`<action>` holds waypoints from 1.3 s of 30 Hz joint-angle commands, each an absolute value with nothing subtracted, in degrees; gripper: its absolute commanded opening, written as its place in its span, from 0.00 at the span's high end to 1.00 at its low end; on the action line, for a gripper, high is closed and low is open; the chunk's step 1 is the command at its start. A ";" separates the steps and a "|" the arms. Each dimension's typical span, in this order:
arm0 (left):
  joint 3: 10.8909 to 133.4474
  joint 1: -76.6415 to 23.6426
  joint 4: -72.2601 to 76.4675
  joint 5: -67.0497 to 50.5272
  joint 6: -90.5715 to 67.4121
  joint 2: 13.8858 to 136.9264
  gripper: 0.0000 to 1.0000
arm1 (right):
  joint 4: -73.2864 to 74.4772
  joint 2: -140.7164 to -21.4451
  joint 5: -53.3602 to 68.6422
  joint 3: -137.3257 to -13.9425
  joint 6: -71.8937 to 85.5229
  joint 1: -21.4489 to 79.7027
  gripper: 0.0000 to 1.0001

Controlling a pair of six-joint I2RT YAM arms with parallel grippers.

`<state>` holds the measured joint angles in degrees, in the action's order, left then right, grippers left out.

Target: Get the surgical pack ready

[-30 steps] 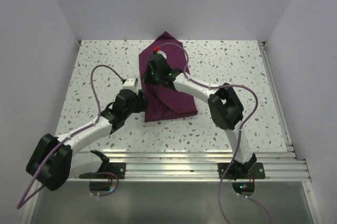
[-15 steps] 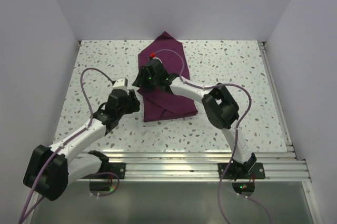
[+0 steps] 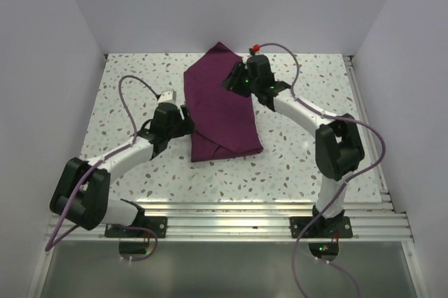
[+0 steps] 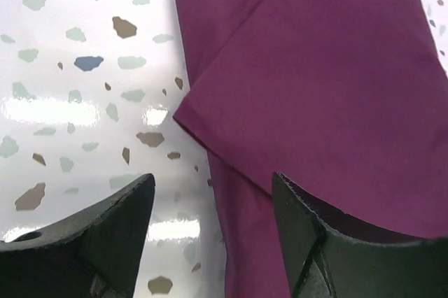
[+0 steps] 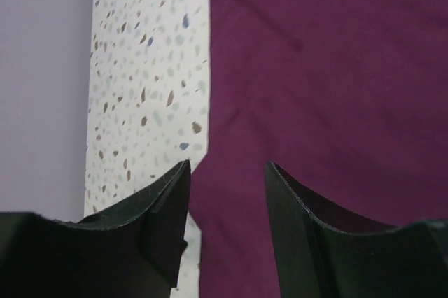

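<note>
The surgical pack shows only as a folded plum-purple cloth (image 3: 222, 112) lying flat mid-table, one corner pointing to the back wall. My left gripper (image 3: 186, 117) sits low at the cloth's left edge. In the left wrist view it (image 4: 213, 196) is open, straddling that edge, with the cloth (image 4: 329, 67) and a folded flap ahead. My right gripper (image 3: 233, 78) hovers over the cloth's upper right part. The right wrist view has it (image 5: 227, 175) open above the cloth (image 5: 336, 67), with nothing between its fingers.
The speckled table (image 3: 133, 95) is boxed in by pale walls at the back and both sides. An aluminium rail (image 3: 231, 217) runs along the near edge, and another (image 3: 364, 116) along the right. Purple cables loop from both arms.
My right gripper has opened and swung from the cloth's upper left to its upper right. The cloth now lies flatter. My left gripper moved in to the cloth's left edge and opened wider.
</note>
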<state>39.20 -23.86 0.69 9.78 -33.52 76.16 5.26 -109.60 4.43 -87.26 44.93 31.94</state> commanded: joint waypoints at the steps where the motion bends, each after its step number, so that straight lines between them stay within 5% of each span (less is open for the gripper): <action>1: 43.15 -22.41 5.88 10.11 -35.07 81.02 0.28 | 6.59 -103.89 4.75 -82.90 39.91 29.02 0.50; 11: 43.42 -21.71 10.98 11.78 -37.44 87.71 0.35 | 14.76 -102.74 3.96 -81.39 31.56 24.08 0.51; 25: 44.74 -21.10 12.13 13.71 -37.18 89.56 0.99 | 10.90 -92.56 5.01 -61.11 29.35 24.08 0.56; 39: 44.21 -17.75 12.57 13.54 -35.51 91.23 1.00 | 10.11 -81.39 6.95 -48.79 30.94 29.61 0.87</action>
<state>42.94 -18.90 10.11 11.53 -37.23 90.67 11.49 -83.64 5.96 -50.76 30.57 28.03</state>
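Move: Below and ahead of the left hand lies the cloth's folded-over left corner, about 4 cm forward, level sideways and 4 cm down; the cloth's near-left corner is some 10 cm back of this hand, straight back. From the right hand, the cloth's near-right corner lies roughly 17 cm back, 14 cm right and 13 cm down, and the folded corner about 8 cm back, 13 cm left, as far down. Bring the left gripper forward and down about 4 cm onto the cloth's folded left corner, close its open fingers to pinch the corner, then drag it some 2 cm left. Meanwhile sweep the right gripper right, then back and down, about 20 cm in all towards the cloth's near-right corner, rolling its left side down and narrowing the half-open fingers. ##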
